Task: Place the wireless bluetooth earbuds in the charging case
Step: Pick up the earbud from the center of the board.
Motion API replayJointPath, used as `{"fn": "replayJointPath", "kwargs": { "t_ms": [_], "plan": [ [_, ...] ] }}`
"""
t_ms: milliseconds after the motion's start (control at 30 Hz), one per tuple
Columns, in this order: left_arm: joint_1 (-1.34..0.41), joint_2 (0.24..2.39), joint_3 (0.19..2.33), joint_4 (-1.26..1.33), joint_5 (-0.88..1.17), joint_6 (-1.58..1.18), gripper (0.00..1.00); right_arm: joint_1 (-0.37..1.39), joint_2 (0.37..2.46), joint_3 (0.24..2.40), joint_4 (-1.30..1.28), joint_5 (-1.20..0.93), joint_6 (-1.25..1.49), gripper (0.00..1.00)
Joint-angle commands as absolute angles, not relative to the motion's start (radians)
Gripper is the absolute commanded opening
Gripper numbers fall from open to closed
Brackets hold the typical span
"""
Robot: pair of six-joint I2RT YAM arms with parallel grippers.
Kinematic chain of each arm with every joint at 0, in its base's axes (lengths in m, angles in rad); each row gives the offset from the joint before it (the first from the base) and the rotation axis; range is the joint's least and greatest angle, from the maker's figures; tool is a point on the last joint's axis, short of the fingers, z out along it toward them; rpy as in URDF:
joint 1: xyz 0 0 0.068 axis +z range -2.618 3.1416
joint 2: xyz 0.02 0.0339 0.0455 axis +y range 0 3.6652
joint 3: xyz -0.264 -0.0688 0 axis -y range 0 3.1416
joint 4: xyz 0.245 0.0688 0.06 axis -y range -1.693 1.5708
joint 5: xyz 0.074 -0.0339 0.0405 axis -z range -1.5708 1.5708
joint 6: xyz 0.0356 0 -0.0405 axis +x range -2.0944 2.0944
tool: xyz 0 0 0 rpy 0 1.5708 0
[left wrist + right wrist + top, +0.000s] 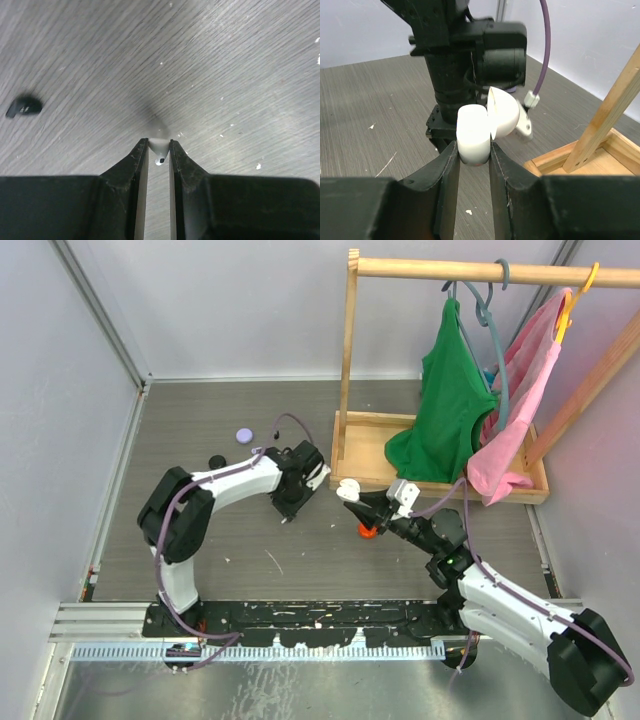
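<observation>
A tiny white earbud (160, 149) is pinched at the tips of my left gripper (159, 142), just above the grey table. In the top view that left gripper (288, 517) points down at the table's middle. My right gripper (474, 146) is shut on the white charging case (473, 134), whose lid (505, 114) stands open to the right. From above, the case (346, 487) hangs close to the right of the left wrist. A black earbud (24, 106) lies on the table to the left of the left gripper.
A wooden clothes rack (350, 360) with a green top (450, 405) and a pink garment (520, 390) stands on a wooden tray (372, 430) at the back right. A lilac disc (244, 436), a black item (215, 462) and a red round object (367, 531) lie on the table.
</observation>
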State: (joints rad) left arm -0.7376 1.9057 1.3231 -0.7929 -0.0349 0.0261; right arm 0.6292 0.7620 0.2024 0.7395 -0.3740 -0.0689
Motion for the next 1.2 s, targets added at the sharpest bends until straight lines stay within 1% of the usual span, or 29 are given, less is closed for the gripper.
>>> {"fn": "replayJointPath", "kwargs": {
  "t_ms": [0,100,233,567,867,1167],
  "plan": [
    [-0.733,1.73,1.274,-0.671,-0.08,-0.135,0.04,0.63,0.784,0.21,0.825,-0.402,-0.063,0.01],
    [-0.733,1.635,1.22,-0.59,-0.099,-0.21,0.05,0.63,0.797,0.21,0.841,-0.41,-0.062,0.01],
    [-0.733,1.516,1.151,-0.512,-0.128,-0.305,0.0,0.63,0.808,0.204,0.867,-0.404,-0.063,0.01],
    [-0.737,1.21,0.997,-0.303,-0.156,-0.54,0.0,0.63,0.908,0.227,0.938,-0.398,-0.065,0.01],
    [-0.805,1.107,0.948,-0.168,-0.214,-0.674,0.0,0.632,1.02,0.221,1.092,-0.376,-0.053,0.01],
    [-0.919,1.085,0.919,-0.036,-0.286,-0.669,0.0,0.635,1.094,0.213,1.205,-0.365,-0.025,0.01]
  ]
}}
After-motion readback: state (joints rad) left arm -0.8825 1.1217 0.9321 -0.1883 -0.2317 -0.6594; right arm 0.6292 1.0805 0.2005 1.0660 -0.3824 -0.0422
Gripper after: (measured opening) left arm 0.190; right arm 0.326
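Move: The left fingers, pointing down close over the board, already hold the white earbud; the open white charging case, held by the right hand, is about 14 cm to their right, 4 cm back and some 19 cm higher. Around the left hand on the board, a small black piece lies about 7 cm ahead and 4 cm left, and a red piece roughly 19 cm right and 2 cm back. From the right hand the earbud is about 5 cm ahead, 15 cm left and 20 cm below. Keeping its pinch on the earbud, the left hand climbs almost straight up off the board by some 21 cm, its fingers swinging up from pointing down to point forward and right, only slightly below level, and over the last part of the climb it slides about 5 cm to the right, towards the case. The right hand, fingers still shut on the open case, eases a couple of centimetres each forward, left and down to meet it, with hardly any turn. ##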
